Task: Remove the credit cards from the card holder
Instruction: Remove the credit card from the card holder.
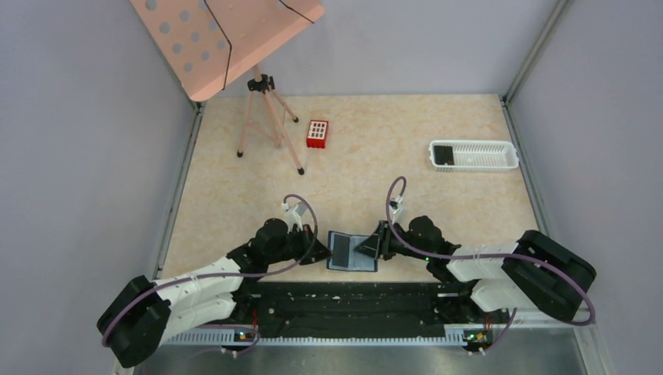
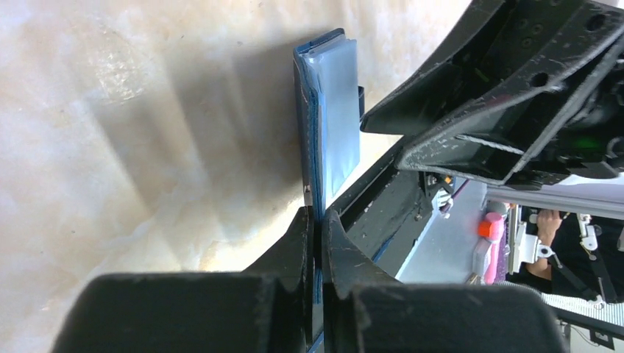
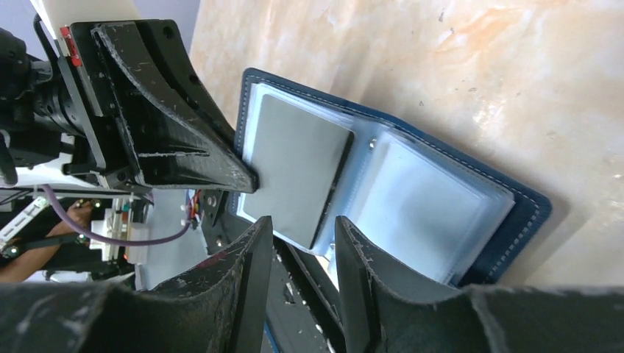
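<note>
The blue card holder (image 1: 350,263) is held open above the table's near edge. My left gripper (image 2: 318,220) is shut on the holder's left edge (image 2: 315,125), seen edge-on in the left wrist view. In the right wrist view a grey credit card (image 3: 298,165) sits in the left page's clear sleeve, and the right page's sleeves (image 3: 434,198) look empty. My right gripper (image 3: 303,235) hovers open just short of that card's near corner, with nothing between its fingers. Another dark credit card (image 1: 443,154) lies in the white tray (image 1: 485,156).
A red block with white dots (image 1: 317,133) stands at mid-back. A pink perforated board on a tripod (image 1: 262,117) occupies the back left. The black base rail (image 1: 352,301) runs right in front of the holder. Grey walls enclose the table.
</note>
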`<state>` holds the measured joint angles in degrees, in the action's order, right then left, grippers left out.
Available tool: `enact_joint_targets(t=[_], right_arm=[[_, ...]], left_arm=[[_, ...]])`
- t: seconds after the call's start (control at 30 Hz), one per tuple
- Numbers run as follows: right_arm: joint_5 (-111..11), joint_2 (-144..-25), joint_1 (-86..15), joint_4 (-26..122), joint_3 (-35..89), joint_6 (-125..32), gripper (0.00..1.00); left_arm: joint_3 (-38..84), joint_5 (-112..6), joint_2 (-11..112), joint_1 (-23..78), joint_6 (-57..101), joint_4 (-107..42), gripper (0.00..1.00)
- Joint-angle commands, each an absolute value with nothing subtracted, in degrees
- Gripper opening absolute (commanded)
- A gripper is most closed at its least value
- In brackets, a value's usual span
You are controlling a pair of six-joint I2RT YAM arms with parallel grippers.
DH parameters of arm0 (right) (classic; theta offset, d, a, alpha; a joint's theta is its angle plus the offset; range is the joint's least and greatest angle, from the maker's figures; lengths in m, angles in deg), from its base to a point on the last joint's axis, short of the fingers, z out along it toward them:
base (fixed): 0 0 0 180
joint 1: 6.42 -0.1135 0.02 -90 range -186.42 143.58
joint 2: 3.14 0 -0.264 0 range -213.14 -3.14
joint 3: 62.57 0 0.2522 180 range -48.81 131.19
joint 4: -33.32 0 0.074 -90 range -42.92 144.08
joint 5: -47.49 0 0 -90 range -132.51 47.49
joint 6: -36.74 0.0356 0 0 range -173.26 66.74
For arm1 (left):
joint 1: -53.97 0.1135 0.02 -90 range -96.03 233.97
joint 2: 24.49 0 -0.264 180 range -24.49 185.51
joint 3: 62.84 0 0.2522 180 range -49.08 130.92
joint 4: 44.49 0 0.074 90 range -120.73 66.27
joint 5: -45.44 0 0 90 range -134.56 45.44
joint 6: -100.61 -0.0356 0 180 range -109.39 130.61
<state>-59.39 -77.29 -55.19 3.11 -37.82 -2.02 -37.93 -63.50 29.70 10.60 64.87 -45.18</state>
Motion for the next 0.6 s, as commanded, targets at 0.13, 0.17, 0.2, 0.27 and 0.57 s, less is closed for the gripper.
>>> enact_joint_targets(t=[0.13, 0.17, 0.2, 0.27, 0.57], right_arm=[[-66.7, -74.2, -52.2, -7.7, -39.8, -1.9, 0.37], [-67.0, -74.2, -52.0, -8.5, -39.9, -1.7, 0.37], [-67.7, -74.4, -51.9, -9.5, -40.1, -1.1, 0.37], [-68.6, -74.9, -51.4, -11.6, -40.5, -0.2, 0.37], [-70.4, -77.8, -50.4, -18.0, -41.5, 2.2, 0.37]], left_arm=[[-40.0, -65.0, 25.2, 10.6, 67.8, -57.2, 0.0], [-40.2, -65.3, 25.1, 10.6, 68.1, -58.2, 0.0], [-40.3, -65.6, 24.8, 10.6, 68.4, -59.2, 0.0], [-40.7, -66.1, 24.4, 10.6, 69.0, -61.0, 0.0], [-42.1, -66.9, 21.8, 10.6, 70.0, -63.7, 0.0]])
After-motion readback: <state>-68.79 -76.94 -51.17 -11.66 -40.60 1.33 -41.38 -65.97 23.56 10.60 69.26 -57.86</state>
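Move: The grey card in the open card holder's left page lies about 5 cm to the left of the right fingertips, level with them front to back, and some 2 cm lower. From the left fingertips, which already pinch the holder's outer left edge, the card is about 3 cm to the right, straight across and 1 cm lower. The clear pocket on the right page lies directly under the right fingertips, about 4 cm below and neither ahead nor to the side. The left hand keeps its shut pinch on the holder's left edge and lifts it about 5 cm straight up, easing about 1 cm to the right while its fingers tip upward some 15 degrees, so the page levels out. The right hand rises with it by about 4.5 cm, first drawing nearly 1 cm to the right and then coming back left, its part-open fingers tilting up some 10 degrees and ending closer to the card's inner edge, without closing. ##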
